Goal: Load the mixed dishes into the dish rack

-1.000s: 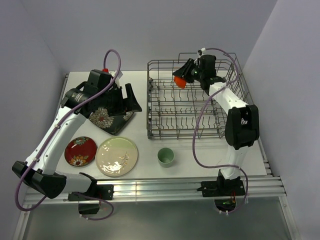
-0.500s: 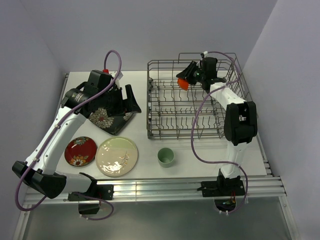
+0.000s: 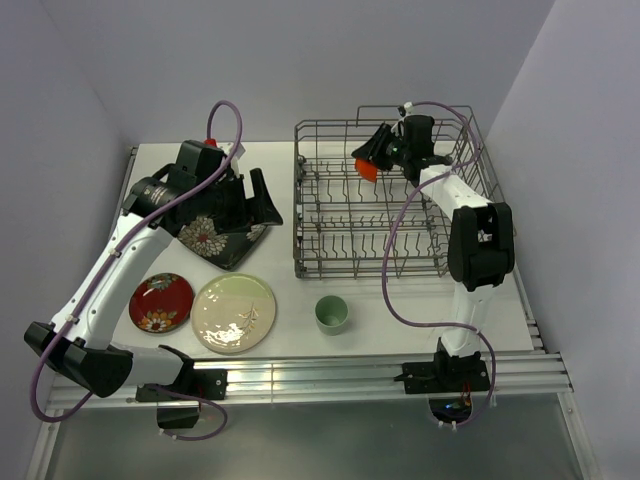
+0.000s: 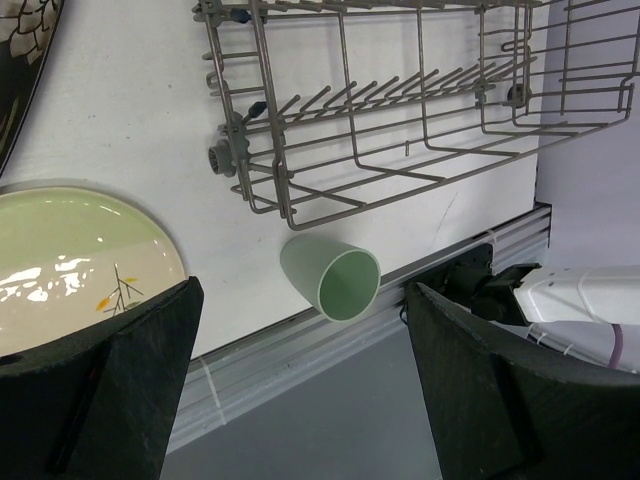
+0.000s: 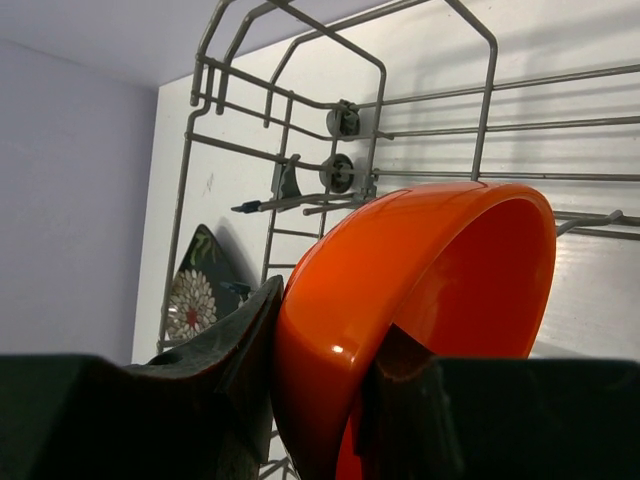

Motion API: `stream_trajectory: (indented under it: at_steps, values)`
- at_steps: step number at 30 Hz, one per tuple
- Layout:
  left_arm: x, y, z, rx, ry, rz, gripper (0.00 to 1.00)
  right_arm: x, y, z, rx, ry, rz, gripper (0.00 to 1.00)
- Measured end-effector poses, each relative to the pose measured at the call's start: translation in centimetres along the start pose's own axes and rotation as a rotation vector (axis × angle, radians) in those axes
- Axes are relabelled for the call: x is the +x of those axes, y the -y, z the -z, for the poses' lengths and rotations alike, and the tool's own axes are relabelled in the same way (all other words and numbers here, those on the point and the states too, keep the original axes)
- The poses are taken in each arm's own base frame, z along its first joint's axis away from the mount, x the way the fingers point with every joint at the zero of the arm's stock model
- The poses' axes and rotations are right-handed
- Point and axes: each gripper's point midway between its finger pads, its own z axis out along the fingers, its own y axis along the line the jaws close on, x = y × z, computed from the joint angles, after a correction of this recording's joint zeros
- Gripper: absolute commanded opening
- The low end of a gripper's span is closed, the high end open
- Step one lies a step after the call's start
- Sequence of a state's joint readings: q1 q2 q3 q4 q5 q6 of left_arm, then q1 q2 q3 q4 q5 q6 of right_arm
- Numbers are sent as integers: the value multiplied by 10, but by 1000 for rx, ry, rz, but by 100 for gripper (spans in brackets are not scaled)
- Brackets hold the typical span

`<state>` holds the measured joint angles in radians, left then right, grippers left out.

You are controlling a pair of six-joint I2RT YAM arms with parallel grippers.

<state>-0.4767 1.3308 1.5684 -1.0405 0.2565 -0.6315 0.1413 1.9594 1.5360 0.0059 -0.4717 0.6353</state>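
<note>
My right gripper (image 3: 372,158) is shut on the rim of the small orange bowl (image 3: 364,168) and holds it tilted over the back of the grey wire dish rack (image 3: 298,200). In the right wrist view one finger of the gripper (image 5: 335,320) is outside the bowl (image 5: 440,260) and one inside. My left gripper (image 3: 262,205) is open and empty above the table, beside the black square floral plate (image 3: 215,240). The red flowered plate (image 3: 160,302), cream plate (image 3: 234,312) and pale green cup (image 3: 331,313) stand on the table in front.
The left wrist view, between my open gripper's (image 4: 300,330) fingers, shows the cup (image 4: 335,280), the cream plate (image 4: 70,250), the rack's near corner (image 4: 250,190) and the table's front rail (image 4: 300,340). The rack holds no dishes. Walls close in the table.
My right gripper has carried the orange bowl a little to the right and down over the rack. The left arm has not moved.
</note>
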Motion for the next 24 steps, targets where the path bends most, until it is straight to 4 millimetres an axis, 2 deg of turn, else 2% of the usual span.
stream_trajectory:
  at_steps: [4,11,13,14,15,19,24]
  values:
    - [2,-1,-3,2,-6,12,89,4,2,1,-7,-22,12,18]
    - [6,-4,-8,-4,-19,27,89,10,9,1,-10,-56,24,50]
    - [6,-4,-9,-3,-19,32,89,13,19,1,10,-68,30,58]
    - [6,-4,-10,-3,-19,37,89,15,23,0,21,-75,28,68]
    - [6,-4,-10,-4,-19,40,89,18,30,-1,37,-86,21,72]
    - [7,-4,-10,3,-16,47,89,26,44,1,77,-116,22,74]
    - [8,-2,-9,16,-12,53,89,30,51,4,98,-132,42,73]
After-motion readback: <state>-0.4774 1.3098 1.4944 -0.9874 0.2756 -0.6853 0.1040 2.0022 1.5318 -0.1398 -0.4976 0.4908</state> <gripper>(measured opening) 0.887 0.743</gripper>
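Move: The orange bowl is already pinched in my right hand. Its place among the rack's tines is roughly 8 cm below that hand, about 2 cm back and 1 cm to the right. The rack's left side is some 17 cm to my right hand's left and 5 cm back, and its far rail is about 14 cm ahead, 1 cm to the left. From my left hand, the place is about 26 cm ahead, 26 cm to the right and 19 cm below. I ease the orange bowl down a centimetre or so towards the tines with my right hand, then spread my fingers from a narrow grip to well open and let go of the bowl. While they open I keep sinking, about 5 cm in all, drifting some 2 cm to the right and a little back, with the hand tipping slightly further down. ##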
